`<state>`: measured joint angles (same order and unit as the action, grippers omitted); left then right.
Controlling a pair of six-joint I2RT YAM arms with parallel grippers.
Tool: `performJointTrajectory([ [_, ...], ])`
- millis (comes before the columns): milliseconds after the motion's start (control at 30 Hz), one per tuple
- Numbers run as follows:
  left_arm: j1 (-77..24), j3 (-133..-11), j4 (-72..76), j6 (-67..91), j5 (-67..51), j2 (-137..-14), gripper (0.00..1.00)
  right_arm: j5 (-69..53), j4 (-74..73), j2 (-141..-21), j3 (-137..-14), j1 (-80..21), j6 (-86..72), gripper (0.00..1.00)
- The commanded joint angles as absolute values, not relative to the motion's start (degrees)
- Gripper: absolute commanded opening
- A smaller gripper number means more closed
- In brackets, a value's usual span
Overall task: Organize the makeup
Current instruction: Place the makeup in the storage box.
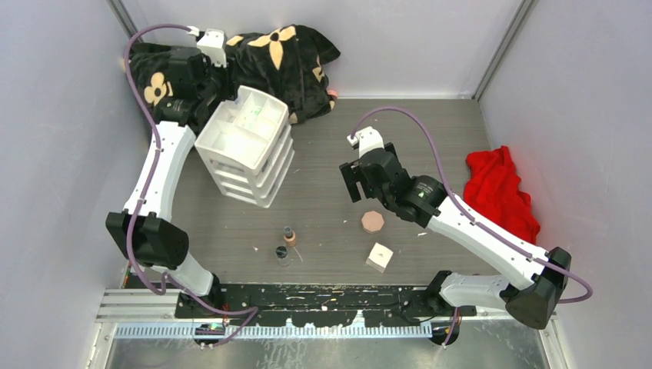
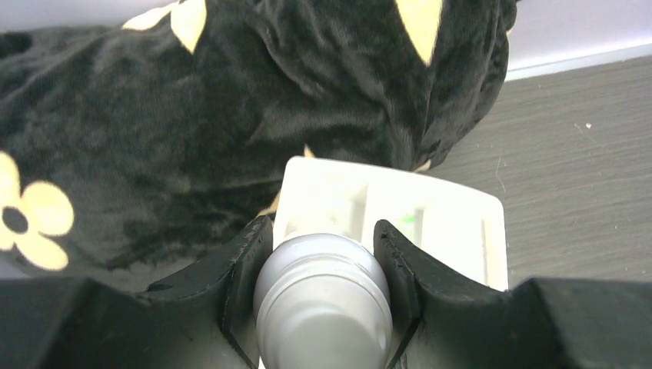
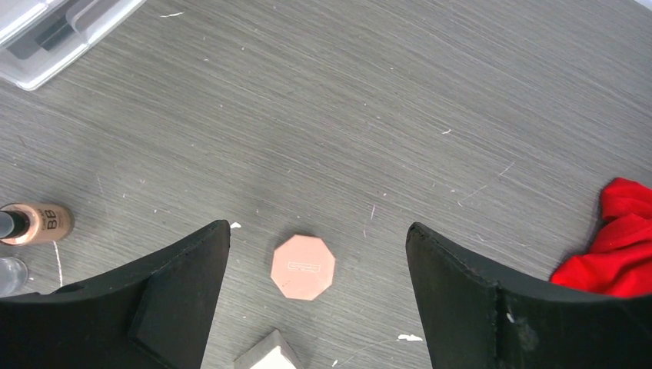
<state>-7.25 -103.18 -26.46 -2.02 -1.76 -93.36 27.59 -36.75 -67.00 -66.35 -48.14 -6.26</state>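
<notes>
My left gripper (image 1: 217, 98) is shut on a silver-grey bottle (image 2: 323, 307), holding it over the back edge of the white drawer box (image 1: 246, 146); the box's top tray (image 2: 454, 223) shows just past the bottle. On the table lie a pink-brown octagonal compact (image 1: 373, 221), a white cube (image 1: 380, 257), a tan dark-capped bottle (image 1: 289, 235) and a small clear jar (image 1: 282, 254). My right gripper (image 3: 317, 228) hangs open above the compact (image 3: 303, 267), touching nothing. The cube (image 3: 267, 357) sits just nearer, and the tan bottle (image 3: 34, 223) is just left of centre.
A black cloth with cream flowers (image 1: 284, 54) is heaped at the back behind the drawer box. A red cloth (image 1: 500, 192) lies at the right by the wall. Grey walls close in both sides and the back.
</notes>
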Motion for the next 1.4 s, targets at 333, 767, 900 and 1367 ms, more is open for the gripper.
performJointTrajectory([
  [333,-4.2,-94.75,-22.7,-1.56,-2.78,-84.5,0.0,25.14,-32.86,-67.51,-65.21,-47.58,-7.21,0.89],
  [767,-4.14,-91.18,-22.08,-0.93,-2.26,-86.09,0.26,25.42,-32.92,-67.71,-64.54,-47.2,-7.38,0.89],
  [900,-4.14,-90.13,-21.25,-1.29,-3.08,-84.98,0.49,25.06,-32.71,-67.98,-64.33,-47.22,-7.45,0.89],
  [1367,-4.14,-90.24,-19.27,-0.38,-4.05,-78.71,1.0,24.18,-32.62,-67.73,-63.0,-46.94,-7.31,0.89],
])
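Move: The white bottle is already pinched in the left hand; its place in the storage box's open top tray, the left-side compartment, lies about 3 cm back, 2 cm left and some 9 cm below that hand. The green-stained compartment is about 4 cm to the right of it, level with it; the large near compartment is about 6 cm closer to the robot. From the idle right hand, the left-side compartment is roughly 34 cm left, 16 cm ahead and slightly higher. The white bottle is carried by the left hand about 3 cm back and 2 cm left over the left-side compartment, then lowered into it, some 6 cm down in all, the fingers tipping slightly downward. They open wide, let go of the bottle and rise about 4 cm clear, easing back a little. The empty, open right hand sinks about 3 cm. ##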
